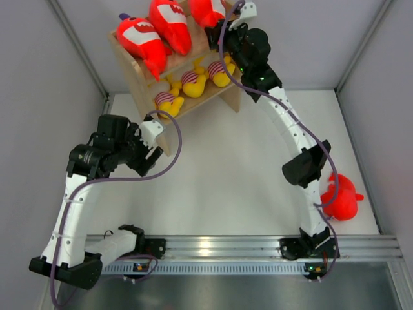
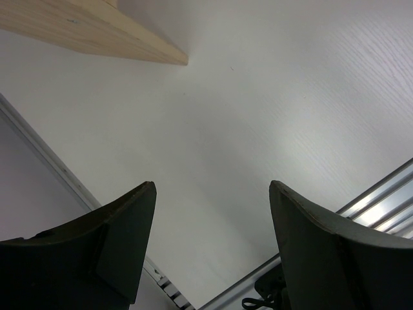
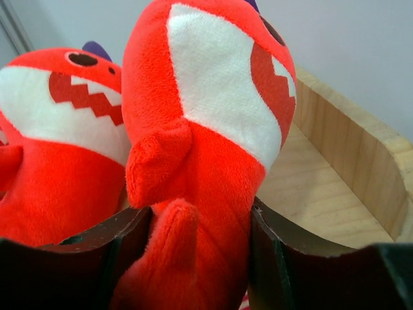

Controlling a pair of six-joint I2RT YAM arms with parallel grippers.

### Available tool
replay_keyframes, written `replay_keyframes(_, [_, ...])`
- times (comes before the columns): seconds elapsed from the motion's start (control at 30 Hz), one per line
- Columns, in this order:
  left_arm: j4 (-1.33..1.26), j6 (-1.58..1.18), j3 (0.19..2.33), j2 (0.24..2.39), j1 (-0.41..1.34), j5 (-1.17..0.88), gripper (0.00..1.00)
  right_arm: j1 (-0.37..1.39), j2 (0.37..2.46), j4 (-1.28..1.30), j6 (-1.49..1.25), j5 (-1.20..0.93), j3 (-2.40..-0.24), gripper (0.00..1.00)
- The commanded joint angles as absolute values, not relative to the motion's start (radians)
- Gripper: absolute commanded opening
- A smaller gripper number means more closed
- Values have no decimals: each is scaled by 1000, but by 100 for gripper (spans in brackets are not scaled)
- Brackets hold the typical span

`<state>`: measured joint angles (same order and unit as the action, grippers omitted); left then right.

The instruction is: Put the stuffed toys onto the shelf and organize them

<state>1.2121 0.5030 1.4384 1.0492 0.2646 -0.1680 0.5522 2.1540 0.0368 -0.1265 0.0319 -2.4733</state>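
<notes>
The wooden shelf (image 1: 145,81) stands at the back of the table. Two red sharks (image 1: 139,39) (image 1: 171,22) lie on its top tier. My right gripper (image 1: 227,27) is shut on a third red shark (image 1: 208,10) at the right end of that tier. In the right wrist view the fingers (image 3: 110,258) press both sides of this shark (image 3: 206,129), beside its neighbour (image 3: 64,142), over the shelf board (image 3: 335,187). Three yellow striped plushes (image 1: 193,81) sit on the lower tier. A fourth shark (image 1: 342,197) lies on the table at the right. My left gripper (image 1: 151,155) (image 2: 213,194) is open and empty by the shelf's left foot (image 2: 90,29).
Grey walls close in the white table on the left, right and back. A metal rail (image 1: 245,245) runs along the near edge and also shows in the left wrist view (image 2: 381,194). The right arm's elbow (image 1: 306,165) hangs close to the fourth shark.
</notes>
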Motion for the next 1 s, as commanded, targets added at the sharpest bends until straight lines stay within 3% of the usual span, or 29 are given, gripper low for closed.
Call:
replay_keyframes(0.0, [1172, 500, 1476, 1049, 252, -179, 77, 555, 2189, -87, -184, 35, -2543, 43])
replay_keyframes(0.3, [1170, 495, 1494, 1055, 239, -169, 77, 601, 2247, -113, -176, 72, -2571, 41])
replay_keyframes(0.4, [1169, 495, 1493, 1054, 235, -166, 77, 636, 2250, -101, -131, 75, -2571, 50])
replay_keyframes(0.53, [1170, 492, 1488, 1046, 227, -173, 77, 650, 2214, -97, -146, 71, -2536, 74])
replay_keyframes(0.63, [1170, 491, 1482, 1040, 225, -181, 77, 650, 2183, -110, -132, 106, -2490, 84])
replay_keyframes(0.97, [1170, 489, 1477, 1028, 224, -198, 77, 644, 2100, -114, -74, 132, -2457, 88])
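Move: The right hand already grips the third red shark toy by its lower body on the top shelf; its spot beside the middle shark lies about 4 cm ahead, 4 cm to the left and 2 cm above the hand. The middle shark is some 11 cm left and 2 cm ahead, the outer shark 19 cm left and 2 cm back, the shelf's side board 6 cm right and 5 cm ahead. From the left hand that spot is roughly 35 cm ahead, 15 cm right and 24 cm higher. Leftward along the top shelf, the right hand carries the gripped shark towards the middle shark, about 4 cm in all, first edging forward and dipping some 1.5 cm. Halfway through, the fingers begin to open wide around its lower body while the hand draws back about 2.5 cm; at the end it eases a centimetre back to the right, fingers still straddling the toy. ##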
